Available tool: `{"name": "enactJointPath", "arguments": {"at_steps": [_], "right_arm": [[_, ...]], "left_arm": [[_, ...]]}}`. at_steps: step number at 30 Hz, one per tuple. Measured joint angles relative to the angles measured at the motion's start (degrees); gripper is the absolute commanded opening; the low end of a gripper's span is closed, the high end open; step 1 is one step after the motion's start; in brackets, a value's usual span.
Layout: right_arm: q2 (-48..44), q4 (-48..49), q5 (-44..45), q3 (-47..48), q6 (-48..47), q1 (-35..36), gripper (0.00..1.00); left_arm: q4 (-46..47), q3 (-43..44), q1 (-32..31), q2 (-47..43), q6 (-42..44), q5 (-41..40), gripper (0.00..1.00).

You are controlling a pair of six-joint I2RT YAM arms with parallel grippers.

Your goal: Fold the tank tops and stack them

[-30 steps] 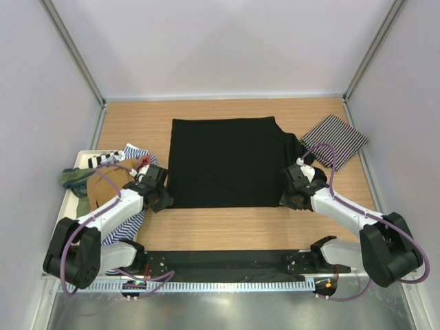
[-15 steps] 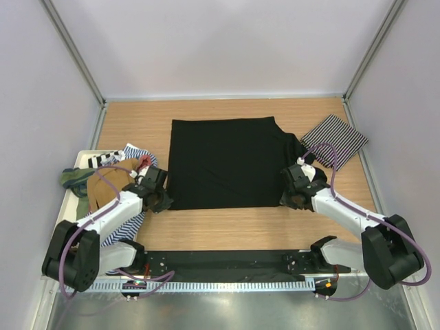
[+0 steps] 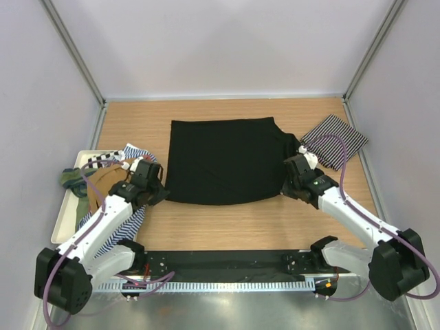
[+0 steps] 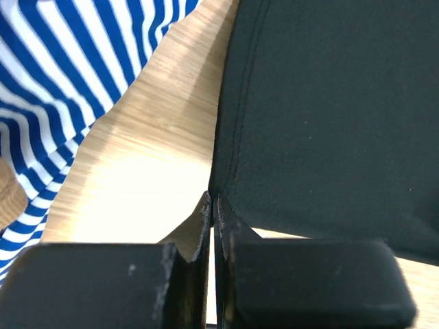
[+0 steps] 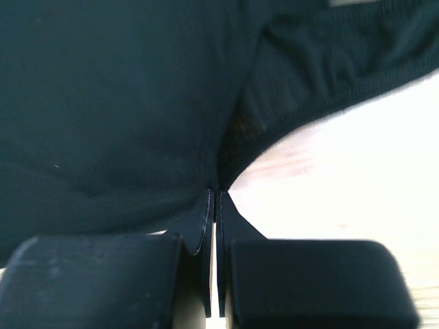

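A plain black tank top [image 3: 223, 161] lies spread across the middle of the wooden table. My left gripper [image 3: 162, 192] is shut on its near left corner [image 4: 219, 185], pinching the hem between the fingertips. My right gripper [image 3: 287, 188] is shut on the near right corner [image 5: 218, 179]. The near edge of the black top is lifted off the table between them. A folded black-and-white striped tank top [image 3: 335, 140] rests at the far right. The blue-and-white striped top [image 3: 117, 227] [image 4: 62, 103], a tan one [image 3: 103, 185] and a green one [image 3: 69, 177] lie heaped at the left.
A white tray [image 3: 67, 213] sits at the left edge under the heap of tops. Grey walls close in the table on three sides. The black rail [image 3: 227, 265] with the arm bases runs along the near edge.
The left gripper closed on the black top's near left corner. Both grippers then rose and moved away from me, drawing the top's near edge back from the table front.
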Motion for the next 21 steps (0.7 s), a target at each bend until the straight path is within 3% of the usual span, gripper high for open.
{"name": "enactJointPath", "arguments": {"at_steps": [10, 21], "right_arm": [[15.6, -1.2, 1.0, 15.1, -6.6, -0.7, 0.01], [26.6, -1.2, 0.9, 23.8, -8.9, -5.8, 0.02]], "left_arm": [[0.9, 7.1, 6.2, 10.3, 2.0, 1.3, 0.0], [4.9, 17.5, 9.4, 24.2, 4.0, 2.8, 0.0]]}}
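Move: The black tank top's near edge is already pinched in both hands. From the left hand, the far left corner it is carried towards lies about 26 cm ahead, 2 cm right and 7 cm below, with the clothes pile 17 cm left and 3 cm ahead. From the right hand, the far right corner is some 25 cm ahead, 2 cm left and 6 cm below; the folded striped top sits about 17 cm ahead and 17 cm right. The black tank top's lifted near edge is carried forward over its own flat-lying part towards the far edge, both hands keeping their pinch and travelling about 10 cm side by side, almost level. The right hand bows up some 2 cm and sinks partway back, tipping slightly left side down; the left turns about 5 degrees counter-clockwise. ##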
